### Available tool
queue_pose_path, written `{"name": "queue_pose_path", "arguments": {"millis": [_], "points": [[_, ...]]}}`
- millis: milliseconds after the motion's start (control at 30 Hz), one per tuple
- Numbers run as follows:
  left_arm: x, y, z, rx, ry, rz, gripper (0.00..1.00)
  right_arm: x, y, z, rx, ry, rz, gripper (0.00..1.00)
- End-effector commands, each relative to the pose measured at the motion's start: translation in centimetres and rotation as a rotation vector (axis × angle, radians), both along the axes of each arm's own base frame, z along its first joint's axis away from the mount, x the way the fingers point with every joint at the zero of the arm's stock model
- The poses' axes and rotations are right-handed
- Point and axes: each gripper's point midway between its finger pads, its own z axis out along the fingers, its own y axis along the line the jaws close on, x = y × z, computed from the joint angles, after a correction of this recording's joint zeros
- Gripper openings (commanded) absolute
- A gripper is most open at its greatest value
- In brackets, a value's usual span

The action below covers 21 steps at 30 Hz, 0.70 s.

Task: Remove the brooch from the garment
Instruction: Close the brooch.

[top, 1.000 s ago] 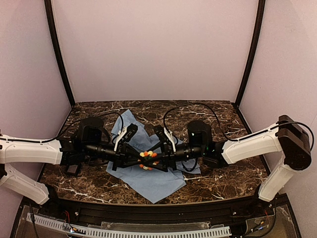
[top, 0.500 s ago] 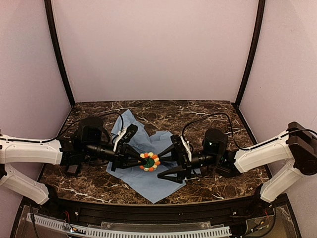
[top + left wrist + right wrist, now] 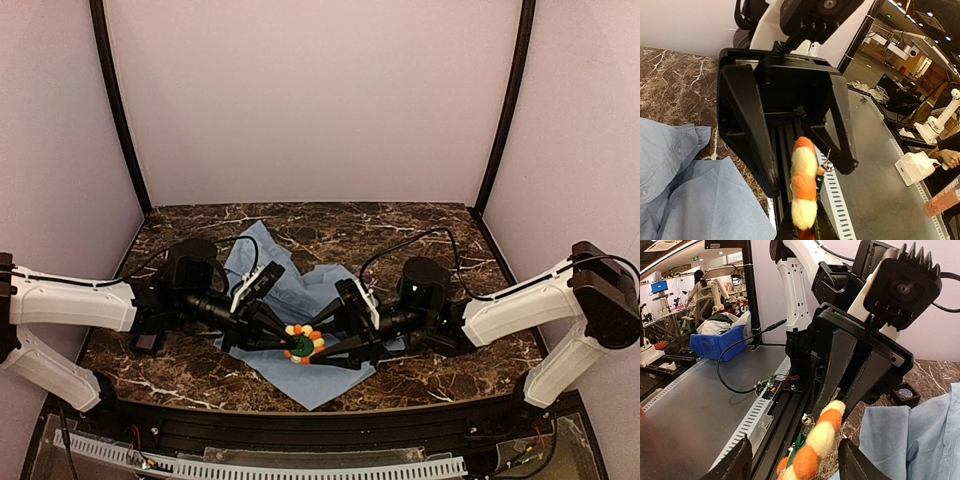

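The brooch (image 3: 303, 342), a flower of orange and yellow petals round a green centre, is held edge-on in my left gripper (image 3: 288, 338), which is shut on it. In the left wrist view the brooch (image 3: 804, 187) stands up from my left gripper (image 3: 804, 226), its metal pin showing, with no fabric on it. My right gripper (image 3: 322, 342) faces it and is open, one finger on either side of the brooch (image 3: 821, 439) and not touching. The right gripper (image 3: 796, 464) shows whole. The light blue garment (image 3: 300, 300) lies crumpled on the table under both grippers.
The marble table (image 3: 420, 225) ends at a black rail (image 3: 300, 425) close below the grippers. Cables loop from both wrists over the table. Black frame posts (image 3: 118, 110) stand at the back corners. A small black pad (image 3: 148, 342) lies at the left.
My right gripper drew back to the right and widened, then came back with its fingers either side of the brooch. My left gripper carried the brooch slightly toward the near edge.
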Motion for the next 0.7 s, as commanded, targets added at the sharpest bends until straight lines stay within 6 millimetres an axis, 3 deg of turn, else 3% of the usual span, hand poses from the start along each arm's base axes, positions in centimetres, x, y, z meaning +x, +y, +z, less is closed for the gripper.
{"name": "queue_pose_path", "arguments": {"millis": [0,300,667], "points": [[-1.07,-0.2,1.73,-0.055,-0.008,-0.063,0.01,-0.75,0.75,-0.66,-0.018,-0.013,0.046,0.56],[-1.46,-0.35,1.81,-0.052,-0.013,-0.073,0.01,-1.07,1.3,-0.64,-0.014,-0.014,0.088,0.34],[-1.57,-0.44,1.69,-0.043,-0.017,-0.073,0.01,-1.39,1.23,-0.09,0.001,-0.004,0.114,0.27]]}}
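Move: The brooch is held by its left rim in the left fingertips, its middle about 2 cm to the right of the left hand. From the right hand, whose open fingers straddle the brooch's near side, the middle lies some 3 cm left and 1 cm back at about the same height; the open pin is about 3 cm left, 2 cm back and 1 cm up. The garment's middle lies roughly 8 cm ahead of the right hand, 4 cm left and 19 cm below. The right hand eases about 1 cm each down, left and back, turning a few degrees counter-clockwise, while its fingers close from a bit over half open to roughly a quarter around the right part of the brooch beside the open pin; whether they already grip anything can't be seen. The left hand keeps its pinch on the brooch's left rim and draws it back about 1.5 cm, slowing almost to a stop. ##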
